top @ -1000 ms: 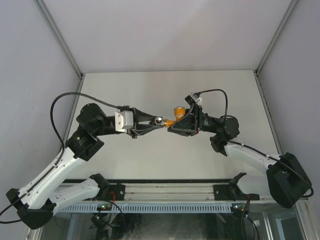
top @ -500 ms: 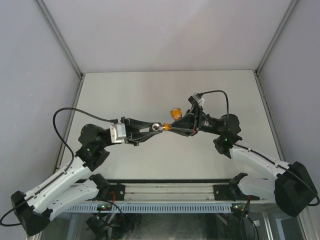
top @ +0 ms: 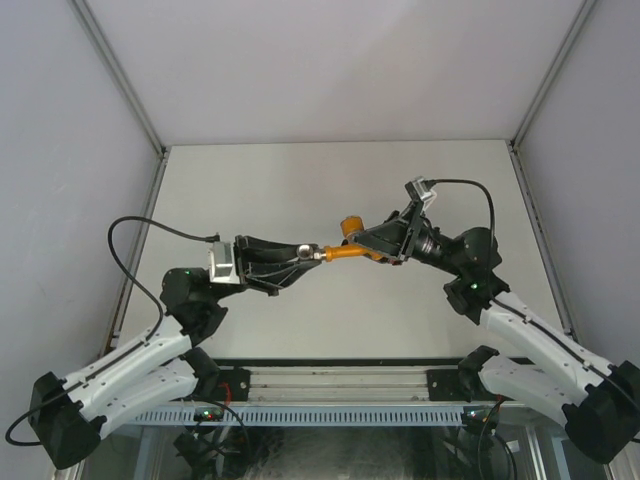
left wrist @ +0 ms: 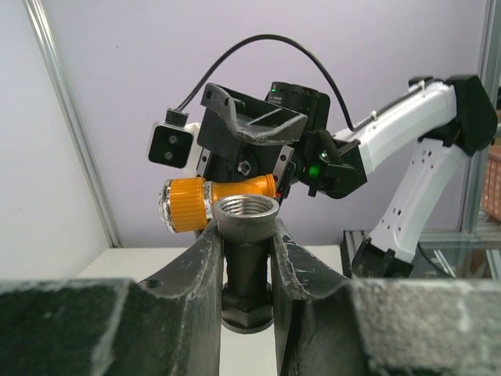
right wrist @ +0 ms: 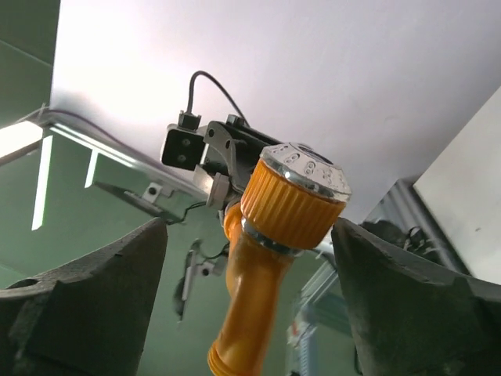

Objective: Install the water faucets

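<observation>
My left gripper (top: 306, 255) is shut on the grey metal fitting (left wrist: 247, 216), with the threaded mouth just above the fingertips (left wrist: 210, 235). The orange tap body (top: 350, 246) sticks out from that fitting toward the right, held in the air above the table. In the left wrist view the orange tap body (left wrist: 205, 204) lies just behind the fitting. My right gripper (top: 378, 242) is open and straddles the tap. In the right wrist view the orange tap body (right wrist: 274, 235), with its ribbed cap, hangs between the two pads (right wrist: 125, 274), touching neither.
A pale tabletop (top: 300, 180) lies below both arms, with grey walls on three sides. An aluminium rail (top: 330, 385) with a cable strip runs along the near edge between the arm bases.
My right gripper has opened and let go of the orange tap, and its arm has moved slightly to the right. The left arm has shifted slightly, still shut on the fitting.
</observation>
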Robot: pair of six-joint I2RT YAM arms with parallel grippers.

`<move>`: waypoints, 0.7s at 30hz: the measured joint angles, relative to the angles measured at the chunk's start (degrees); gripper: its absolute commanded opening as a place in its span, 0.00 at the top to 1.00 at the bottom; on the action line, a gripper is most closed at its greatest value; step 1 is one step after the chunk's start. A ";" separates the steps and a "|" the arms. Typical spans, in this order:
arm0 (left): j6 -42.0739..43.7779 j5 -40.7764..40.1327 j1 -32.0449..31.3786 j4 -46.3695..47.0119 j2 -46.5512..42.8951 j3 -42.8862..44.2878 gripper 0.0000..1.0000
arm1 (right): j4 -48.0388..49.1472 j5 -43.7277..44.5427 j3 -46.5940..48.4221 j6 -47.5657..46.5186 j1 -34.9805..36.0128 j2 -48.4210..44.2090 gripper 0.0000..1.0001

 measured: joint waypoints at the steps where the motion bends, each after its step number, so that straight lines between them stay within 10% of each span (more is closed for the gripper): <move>1: -0.85 -0.39 0.00 1.01 0.11 -0.20 1.00 | -1.79 0.90 0.33 -1.79 0.00 -0.98 0.09; 21: -12.20 -5.33 -0.09 12.31 -0.26 -4.20 1.00 | -18.75 16.65 0.68 -37.57 -0.07 -19.04 0.00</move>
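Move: The faucet, fixed to the metal fitting, has its middle roughly 3 cm to the left of the right hand, 1 cm back and about level. The fitting is some 11 cm to the left and 2 cm back. The left hand holds that fitting between its fingers; from that hand the faucet lies about 8 cm to the right, 1 cm ahead and 2 cm higher. Right hand opens fully, withdrawing some 6 cm right from the faucet, rolling clockwise; left lifts the held fitting slightly leftward. ##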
